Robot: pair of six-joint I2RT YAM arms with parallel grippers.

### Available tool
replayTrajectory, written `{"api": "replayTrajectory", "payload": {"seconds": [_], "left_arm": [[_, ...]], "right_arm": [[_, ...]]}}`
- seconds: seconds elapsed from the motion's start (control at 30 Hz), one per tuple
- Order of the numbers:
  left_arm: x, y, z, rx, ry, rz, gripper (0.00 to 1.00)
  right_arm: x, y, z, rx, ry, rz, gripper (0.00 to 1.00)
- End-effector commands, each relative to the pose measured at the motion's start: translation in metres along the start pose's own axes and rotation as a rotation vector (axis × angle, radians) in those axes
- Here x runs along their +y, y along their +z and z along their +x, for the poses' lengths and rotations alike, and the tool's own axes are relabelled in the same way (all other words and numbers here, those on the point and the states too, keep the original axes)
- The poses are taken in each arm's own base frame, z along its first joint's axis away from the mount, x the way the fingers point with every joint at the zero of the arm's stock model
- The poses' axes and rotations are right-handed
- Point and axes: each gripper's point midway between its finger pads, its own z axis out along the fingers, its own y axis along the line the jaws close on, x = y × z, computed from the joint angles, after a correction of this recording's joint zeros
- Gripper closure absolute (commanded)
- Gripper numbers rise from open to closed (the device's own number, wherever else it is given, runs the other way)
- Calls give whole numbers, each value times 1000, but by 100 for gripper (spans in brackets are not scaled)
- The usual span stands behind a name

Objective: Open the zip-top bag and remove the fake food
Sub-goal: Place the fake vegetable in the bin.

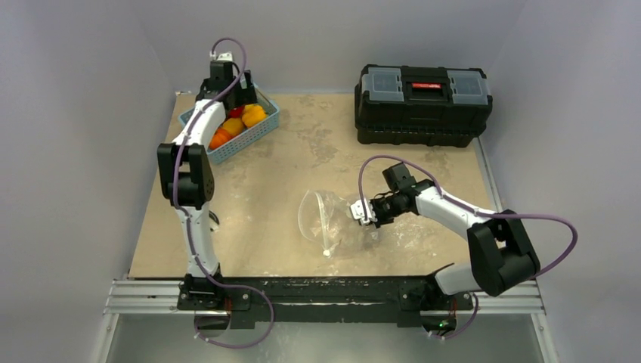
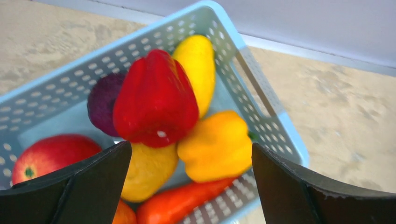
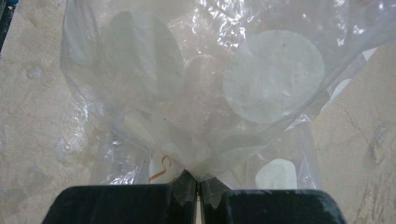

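Observation:
The clear zip-top bag (image 1: 329, 223) with white dots lies near the table's middle front, its mouth standing open toward the left; nothing coloured shows inside it. My right gripper (image 1: 366, 213) is shut on the zip-top bag (image 3: 196, 93), pinching a fold of plastic between its fingertips (image 3: 187, 184). The fake food (image 1: 240, 121) lies piled in the light-blue basket (image 1: 264, 130) at the back left: a red pepper (image 2: 156, 100), a yellow-orange pepper (image 2: 217, 144), a yellow piece (image 2: 198, 65), a purple piece (image 2: 100, 102) and a red chilli (image 2: 180, 203). My left gripper (image 2: 191, 163) hangs open just above the pile, holding nothing.
A black toolbox (image 1: 422, 103) with a red latch stands at the back right. The basket's rim (image 2: 261, 88) runs along the table's left back corner, close to the wall. Bare sandy tabletop (image 1: 302, 159) lies between basket and bag.

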Motion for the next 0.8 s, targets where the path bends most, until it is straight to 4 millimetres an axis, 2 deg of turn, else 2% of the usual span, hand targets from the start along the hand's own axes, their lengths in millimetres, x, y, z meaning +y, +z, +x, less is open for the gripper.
{"api": "replayTrajectory", "payload": {"seconds": [0.0, 0.23, 0.4, 0.57, 0.67, 0.77], "left_arm": [[-25, -77, -47, -77, -106, 167, 0], [-51, -155, -22, 27, -238, 361, 0], [-57, -212, 3, 69, -276, 449, 0], [-39, -266, 35, 59, -256, 383, 0], [-25, -289, 54, 29, -204, 319, 0], [-7, -309, 72, -16, -79, 229, 0]], "right_arm": [[-14, -13, -2, -5, -3, 56, 100], [-20, -30, -1, -44, 27, 113, 100], [-25, -46, 0, -58, 43, 171, 100], [-29, -60, 4, -84, 80, 224, 99], [-33, -68, 8, -93, 107, 251, 99], [-38, -76, 16, -87, 154, 289, 99]]}}
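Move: The empty zip-top bag, pinched in my right hand, has its middle about 12 cm to that hand's left and level fore and aft. From my left hand, it lies roughly 38 cm back, 36 cm right and 13 cm lower. The red pepper is some 3 cm ahead of my left hand, 2 cm left and 8 cm below; the bin's middle is 1 cm ahead, 3 cm left and 12 cm down. The pliers lie 36 cm back, 8 cm left, 14 cm down. I pull my open left hand back out from over the bin, about 26 cm towards my base, climbing roughly 12 cm early on and swinging some 7 cm right, towards the bag's side; it rolls about 20 degrees, left side down. Meanwhile my right hand keeps its pinch on the bag and draws it about 5 cm right, up and a little forward, turning slightly clockwise. ##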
